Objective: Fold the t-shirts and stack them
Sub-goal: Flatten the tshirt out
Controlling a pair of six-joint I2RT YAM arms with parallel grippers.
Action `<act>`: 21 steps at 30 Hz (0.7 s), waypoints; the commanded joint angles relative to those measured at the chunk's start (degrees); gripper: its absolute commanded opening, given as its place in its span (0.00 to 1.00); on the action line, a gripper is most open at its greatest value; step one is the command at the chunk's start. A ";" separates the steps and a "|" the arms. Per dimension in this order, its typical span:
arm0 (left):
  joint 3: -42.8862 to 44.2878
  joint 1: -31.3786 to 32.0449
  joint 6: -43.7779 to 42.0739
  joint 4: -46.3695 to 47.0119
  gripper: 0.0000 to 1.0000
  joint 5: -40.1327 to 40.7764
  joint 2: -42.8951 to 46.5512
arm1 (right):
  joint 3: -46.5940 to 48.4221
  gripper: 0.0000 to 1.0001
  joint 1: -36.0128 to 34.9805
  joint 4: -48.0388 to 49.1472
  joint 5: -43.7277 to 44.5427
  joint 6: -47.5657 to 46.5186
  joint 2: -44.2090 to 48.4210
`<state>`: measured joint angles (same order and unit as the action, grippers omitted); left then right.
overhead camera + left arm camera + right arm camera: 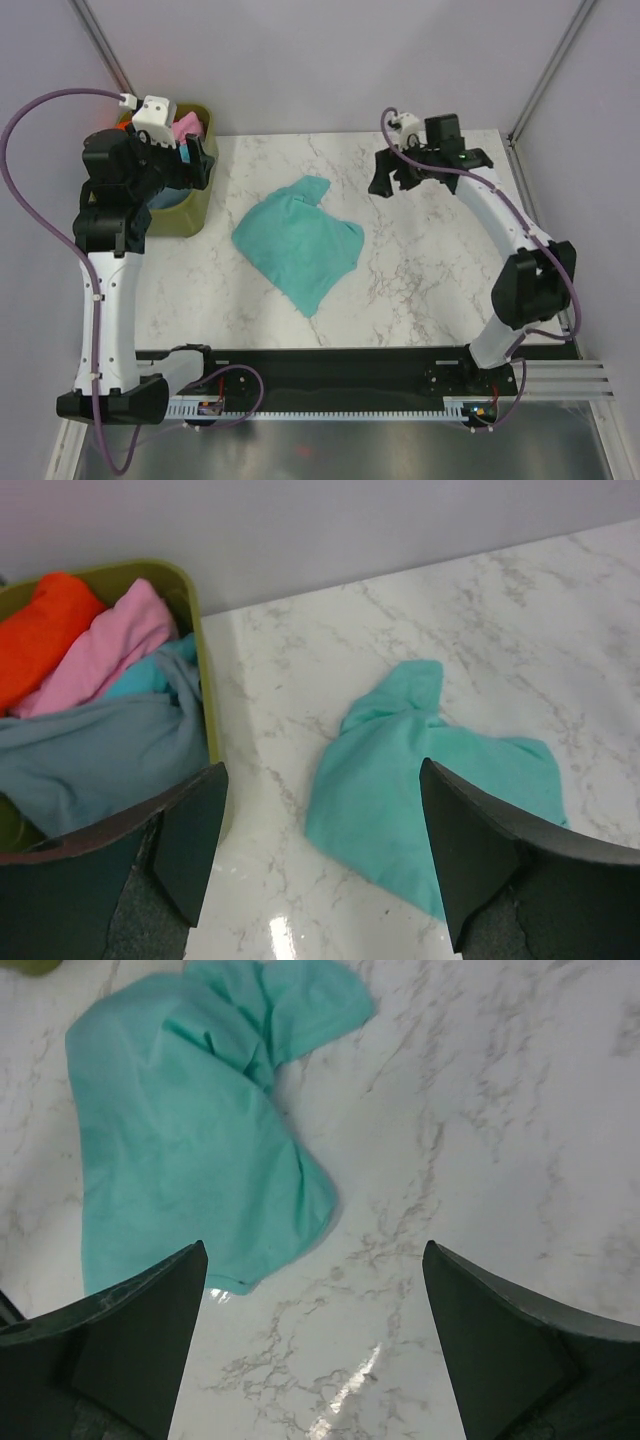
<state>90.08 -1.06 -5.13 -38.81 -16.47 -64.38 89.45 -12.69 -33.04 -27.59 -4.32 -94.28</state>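
Observation:
A teal-green t-shirt (300,240) lies crumpled and loose on the marble table (430,270), a little left of centre. My left gripper (200,155) hangs open above the table between the tub and this shirt, nothing between its fingers. In the left wrist view the teal-green t-shirt (400,770) lies partly under the right finger, and my left gripper (320,810) is empty. My right gripper (390,180) is open at the back right, apart from the shirt. In the right wrist view the teal-green t-shirt (190,1150) lies ahead and left of my right gripper (315,1290).
An olive-green tub (205,680) stands at the table's back left corner. It holds an orange t-shirt (45,630), a pink t-shirt (100,655), a light teal t-shirt (150,675) and a slate blue-grey t-shirt (100,750), all bundled. Grey walls close the back.

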 commanded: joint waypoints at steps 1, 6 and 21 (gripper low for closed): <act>-4.28 -0.61 -5.42 -2.33 0.86 8.98 0.31 | 2.39 0.97 -5.41 -6.67 -7.72 -5.52 -5.63; -7.02 -0.96 -7.71 -1.27 0.86 13.74 -0.92 | 4.15 0.97 -6.12 -6.87 -12.22 -5.53 -16.09; -4.22 -7.38 -3.58 -0.57 0.86 10.05 -6.54 | 14.88 0.98 -8.14 -7.22 -11.27 -3.15 -30.53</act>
<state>82.85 -8.03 -9.32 -40.88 -6.09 -70.96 102.21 -19.92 -40.29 -39.09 -7.25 -124.79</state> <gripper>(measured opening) 0.863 0.979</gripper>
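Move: The t-shirt lies loosely spread on the table. Its nearer right-hand corner is about 8 cm to the right hand's left, some 3 cm ahead and 23 cm below; the shirt's middle is about 23 cm left, level in reach and just as far below. From the left hand that corner lies roughly 32 cm right, 11 cm ahead and 41 cm down, while the green bin is some 20 cm left, 18 cm ahead and 33 cm down. Towards the t-shirt's right-hand corner the open right hand sinks about 16 cm and moves some 9 cm left, first drawing back a few centimetres and then returning, its fingers tipping down and turning counter-clockwise. The left hand, also open, drops about 10 cm and swings 8 cm left towards the bin, easing slightly forward as it tips down and turns counter-clockwise. ##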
